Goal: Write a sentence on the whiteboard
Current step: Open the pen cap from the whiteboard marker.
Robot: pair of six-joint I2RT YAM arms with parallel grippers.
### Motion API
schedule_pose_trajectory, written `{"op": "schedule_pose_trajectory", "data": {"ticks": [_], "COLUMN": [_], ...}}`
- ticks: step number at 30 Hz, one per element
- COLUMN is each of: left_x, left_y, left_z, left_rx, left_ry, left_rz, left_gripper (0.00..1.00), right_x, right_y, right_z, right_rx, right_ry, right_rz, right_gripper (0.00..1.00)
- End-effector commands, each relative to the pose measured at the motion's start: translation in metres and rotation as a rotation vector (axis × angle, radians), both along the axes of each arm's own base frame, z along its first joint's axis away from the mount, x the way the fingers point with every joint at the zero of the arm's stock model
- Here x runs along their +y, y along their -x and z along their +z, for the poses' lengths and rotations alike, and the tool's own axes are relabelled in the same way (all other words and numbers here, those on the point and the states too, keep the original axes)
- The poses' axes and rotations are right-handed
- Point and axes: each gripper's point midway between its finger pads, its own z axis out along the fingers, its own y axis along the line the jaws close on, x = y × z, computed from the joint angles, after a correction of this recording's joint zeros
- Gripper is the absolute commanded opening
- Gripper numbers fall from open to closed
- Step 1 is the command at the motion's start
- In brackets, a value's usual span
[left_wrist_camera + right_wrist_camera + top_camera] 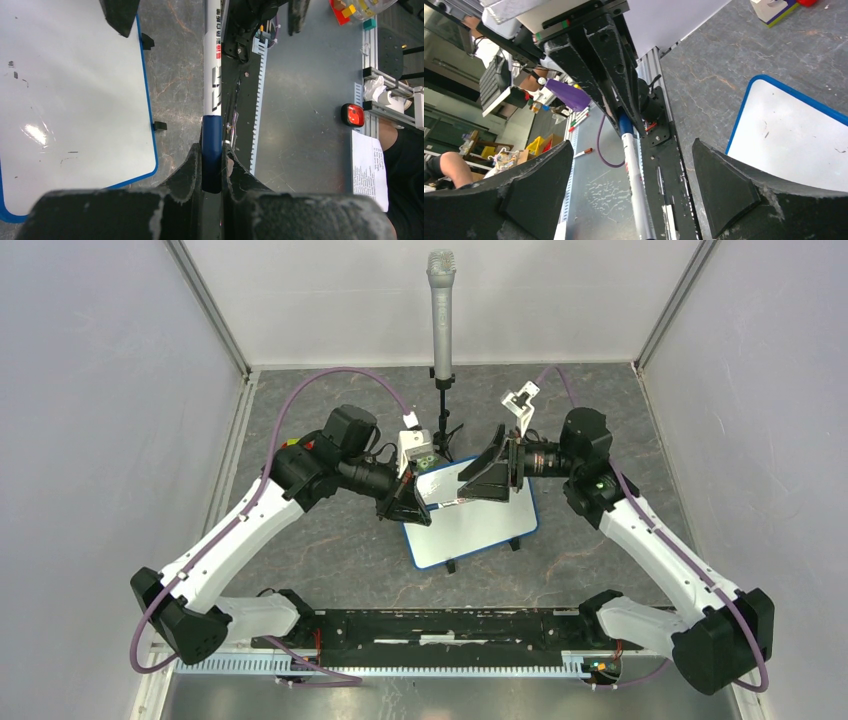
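Note:
The whiteboard (pixel 480 530) lies flat at mid-table, white with a thin blue edge. The sentence is out of view: the board (pixel 75 100) carries only a few faint dark specks. My left gripper (pixel 422 502) hangs over the board's left edge, shut on the blue end of a white marker (pixel 450 502). In the left wrist view the jaws (pixel 212 150) pinch that blue end while the marker (pixel 212 75) runs away from them. My right gripper (pixel 477 475) faces it, wide open, its fingers either side of the marker (pixel 636 185) without touching it.
A microphone (pixel 441 310) on a black stand rises just behind the board. A small white box (pixel 415 450) with coloured bits sits by the left wrist. Grey walls enclose the table on three sides. The black base rail (pixel 440 625) runs along the near edge.

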Motion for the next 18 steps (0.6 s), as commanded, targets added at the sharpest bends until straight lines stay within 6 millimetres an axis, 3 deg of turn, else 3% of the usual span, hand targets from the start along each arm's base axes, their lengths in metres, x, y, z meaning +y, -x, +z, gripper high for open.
{"op": "schedule_pose_trajectory", "data": {"ticks": [1,5,13,18], "left_x": [-0.001,-0.001,-0.001,-0.001], "left_y": [0.002,-0.001,-0.001,-0.004], "left_z": [0.016,0.018,0.016,0.013], "left_rx": [0.013,0.02,0.021,0.015], "left_ry": [0.058,0.061,0.057,0.048], "left_rz": [0.012,0.018,0.025,0.032], "left_gripper": [0.02,0.02,0.02,0.02], "right_x": [-0.002,-0.003,-0.005,-0.003], "right_y": [0.017,0.024,0.032,0.04], "right_z": [0.018,0.011,0.012,0.009], "right_rx": [-0.047,-0.024,0.014,0.021], "right_ry": [-0.068,-0.088,-0.133,-0.132], "right_rz": [0.056,0.082,0.11,0.141], "right_gripper": [0.92,0.89,0.7,0.65]}}
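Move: The left hand already grips the marker by its navy end, with the marker's middle some 5 cm to that hand's right and about level. From the wide-open right hand, that middle lies about 3 cm back, 3 cm to the left and 3 cm below. The whiteboard's middle is roughly 6 cm ahead of the right hand, neither left nor right, about 32 cm down; the green packet is some 17 cm ahead and 9 cm left, at table height. The right hand, its fingers pointing left around the marker's barrel, draws back about 2.5 cm towards the marker, dipping a centimetre and coming up again, while the wrist turns by roughly 10 degrees and the fingers close from almost fully open to about two thirds. Its forward finger comes up close beside the white barrel, though contact can't be seen, and the left hand stays nearly in place, keeping its pinch on the navy end. ##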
